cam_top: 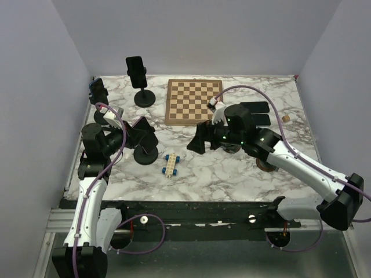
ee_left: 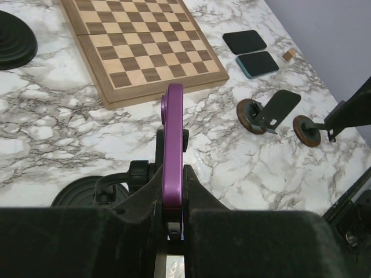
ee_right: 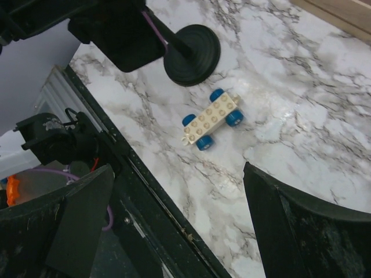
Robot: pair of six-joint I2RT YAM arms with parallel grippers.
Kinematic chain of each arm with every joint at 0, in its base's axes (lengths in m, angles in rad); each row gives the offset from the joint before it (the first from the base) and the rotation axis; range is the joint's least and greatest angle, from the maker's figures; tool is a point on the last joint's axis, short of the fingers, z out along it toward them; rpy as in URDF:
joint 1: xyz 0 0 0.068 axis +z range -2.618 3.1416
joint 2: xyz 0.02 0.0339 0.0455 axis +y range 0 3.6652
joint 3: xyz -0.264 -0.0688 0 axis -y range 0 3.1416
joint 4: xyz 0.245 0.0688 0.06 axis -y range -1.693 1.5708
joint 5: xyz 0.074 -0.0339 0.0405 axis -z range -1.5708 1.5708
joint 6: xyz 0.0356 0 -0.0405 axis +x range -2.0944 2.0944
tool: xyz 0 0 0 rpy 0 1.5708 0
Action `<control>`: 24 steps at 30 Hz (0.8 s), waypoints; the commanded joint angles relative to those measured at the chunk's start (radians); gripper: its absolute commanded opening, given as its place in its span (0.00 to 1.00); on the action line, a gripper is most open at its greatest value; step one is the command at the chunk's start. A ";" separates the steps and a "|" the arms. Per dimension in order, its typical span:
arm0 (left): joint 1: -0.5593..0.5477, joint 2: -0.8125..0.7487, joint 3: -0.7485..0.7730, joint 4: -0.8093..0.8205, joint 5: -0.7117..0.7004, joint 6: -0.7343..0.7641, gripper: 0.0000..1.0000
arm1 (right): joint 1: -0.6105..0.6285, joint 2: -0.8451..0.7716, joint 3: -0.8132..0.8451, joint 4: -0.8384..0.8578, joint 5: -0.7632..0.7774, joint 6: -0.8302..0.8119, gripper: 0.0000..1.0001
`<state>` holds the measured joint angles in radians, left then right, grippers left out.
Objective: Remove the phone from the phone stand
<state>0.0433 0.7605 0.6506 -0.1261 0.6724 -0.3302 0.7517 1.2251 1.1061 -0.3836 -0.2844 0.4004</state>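
Note:
A purple phone point(ee_left: 173, 133) stands edge-on in the left wrist view, with the black clamp of its phone stand right behind it and the stand's round base point(ee_left: 81, 191) below left. My left gripper point(ee_left: 173, 174) is shut on the phone's lower part, a jaw on each flat side. In the top view this gripper point(cam_top: 145, 132) sits above the stand's base point(cam_top: 145, 154). My right gripper point(cam_top: 200, 142) is open and empty, hovering over the table's middle. In the right wrist view the front edge is in sight.
A second stand point(cam_top: 145, 97) holds a black phone point(cam_top: 137, 70) at the back left. A chessboard point(cam_top: 193, 101) lies at the back middle. Two flat phones point(ee_left: 250, 52), two small brown-disc stands point(ee_left: 255, 113) and a wooden cube point(cam_top: 286, 118) are at the right. A toy car point(cam_top: 170, 164) lies near the front.

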 commanded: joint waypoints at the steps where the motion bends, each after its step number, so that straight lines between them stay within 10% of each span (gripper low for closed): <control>1: -0.013 0.026 0.025 0.002 0.118 -0.013 0.01 | 0.124 0.081 0.104 0.013 0.149 0.007 1.00; 14: -0.016 -0.079 0.020 -0.022 -0.009 -0.023 0.66 | 0.385 0.227 0.274 0.014 0.637 -0.050 1.00; 24: -0.016 -0.359 -0.005 -0.143 -0.376 -0.065 0.68 | 0.386 0.362 0.394 0.069 0.545 -0.007 1.00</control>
<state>0.0303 0.5373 0.6598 -0.1822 0.5541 -0.3519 1.1332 1.4971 1.4059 -0.3367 0.3145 0.3912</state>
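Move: The phone sits in its stand with its middle just above the left hand's closed fingers, about 3 cm up and 1 cm ahead and to the right. From the right hand, which is open, it lies some 16 cm left and 1 cm ahead, about level. Around the right hand, all about 12 cm lower, are the stand's base 15 cm left and 1 cm ahead, the toy car 8 cm left and 5 cm back, and the chessboard's middle 20 cm straight ahead. The phone in its stand is released by the left hand, whose fingers part to about two-thirds open as it comes free, rising about 4 cm, drawing back and tipping up slightly. Meanwhile the right hand, fingers still wide open, sweeps some 10 cm left towards the phone, swinging slightly back and then forward again, climbing a little as its wrist turns. ##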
